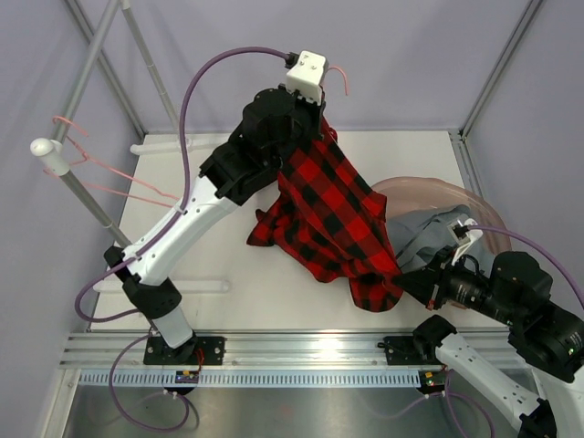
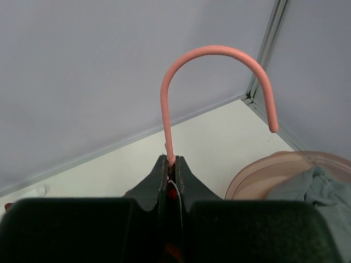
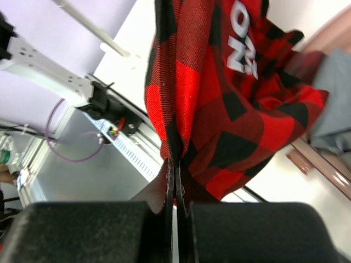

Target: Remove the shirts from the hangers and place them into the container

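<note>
My left gripper [image 2: 171, 160] is shut on the neck of a pink wire hanger [image 2: 214, 52], held high over the table. Its hook [image 1: 340, 78] points up. The red-and-black plaid shirt [image 1: 333, 214] hangs from that hanger and drapes down to the right. At the shirt's lower hem my right gripper [image 3: 175, 163] is shut on a fold of the plaid cloth [image 3: 219, 82]. The grey shirt [image 1: 429, 233] lies inside the round pinkish container [image 1: 429, 185] at the right. A second pink hanger [image 1: 100, 169] hangs bare on the rail at the left.
Grey metal rail poles [image 1: 78, 196] run along the left side and the back corner. A white knob [image 1: 47, 151] caps one pole. The slotted aluminium base rail [image 1: 301, 351] crosses the near edge. The container's rim [image 3: 323, 171] is close to my right gripper.
</note>
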Robot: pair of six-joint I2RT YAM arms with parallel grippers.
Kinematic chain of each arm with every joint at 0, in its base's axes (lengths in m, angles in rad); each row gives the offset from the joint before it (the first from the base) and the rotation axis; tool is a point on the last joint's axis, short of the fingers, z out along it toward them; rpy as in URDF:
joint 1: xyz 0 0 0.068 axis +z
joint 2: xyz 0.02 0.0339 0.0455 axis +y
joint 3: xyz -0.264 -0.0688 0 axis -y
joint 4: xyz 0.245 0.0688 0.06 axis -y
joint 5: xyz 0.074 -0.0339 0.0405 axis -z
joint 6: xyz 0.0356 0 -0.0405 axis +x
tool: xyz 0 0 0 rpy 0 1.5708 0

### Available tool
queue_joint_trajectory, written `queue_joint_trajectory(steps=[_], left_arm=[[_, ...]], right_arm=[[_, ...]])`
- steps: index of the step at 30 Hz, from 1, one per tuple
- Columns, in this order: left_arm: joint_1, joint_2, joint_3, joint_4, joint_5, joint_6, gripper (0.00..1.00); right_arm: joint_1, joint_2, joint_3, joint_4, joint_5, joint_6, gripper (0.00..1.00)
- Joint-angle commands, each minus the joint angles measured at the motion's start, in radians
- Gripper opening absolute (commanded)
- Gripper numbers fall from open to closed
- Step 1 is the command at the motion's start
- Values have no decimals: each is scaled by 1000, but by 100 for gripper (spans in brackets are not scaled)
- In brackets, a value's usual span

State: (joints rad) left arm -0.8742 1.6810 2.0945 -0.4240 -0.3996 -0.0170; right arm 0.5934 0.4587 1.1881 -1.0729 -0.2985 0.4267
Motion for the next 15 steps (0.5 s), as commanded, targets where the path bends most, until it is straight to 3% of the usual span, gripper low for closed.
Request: queue_joint_trajectory(steps=[1,10,15], left_arm=[[103,11,151,139,-107,83,0],[107,-73,76,53,-42,-87,0],[107,-86,125,-8,11,-195,0]], right_arm=[[6,-12,-5,-275,5,17,0],[6,98,-93,-119,113,84,0],[6,185,-149,64,-13,161,0]])
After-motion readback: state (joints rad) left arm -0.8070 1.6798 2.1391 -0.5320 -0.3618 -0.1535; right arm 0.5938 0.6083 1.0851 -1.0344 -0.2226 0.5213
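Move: The red checked shirt is drawn out between both grippers: its middle lies some 14 cm back, 4 cm right and 14 cm below the left one, which holds the hanger by its neck. The container is about 8 cm back, 30 cm right and 42 cm below that gripper. From the right gripper, shut on the shirt's lower end, the container lies 20 cm ahead, 11 cm right and 26 cm below, and the shirt's middle 14 cm ahead, 16 cm left and 3 cm above. Keep the right gripper shut on the shirt and ease it down about 5 cm and forward about 4 cm towards the container, slightly left at the end, tipping the fingers some 10 degrees downward. Hold the hanger neck with the left gripper, finish its outward pull with a centimetre forward and right, then swing it back left about 3 cm. ##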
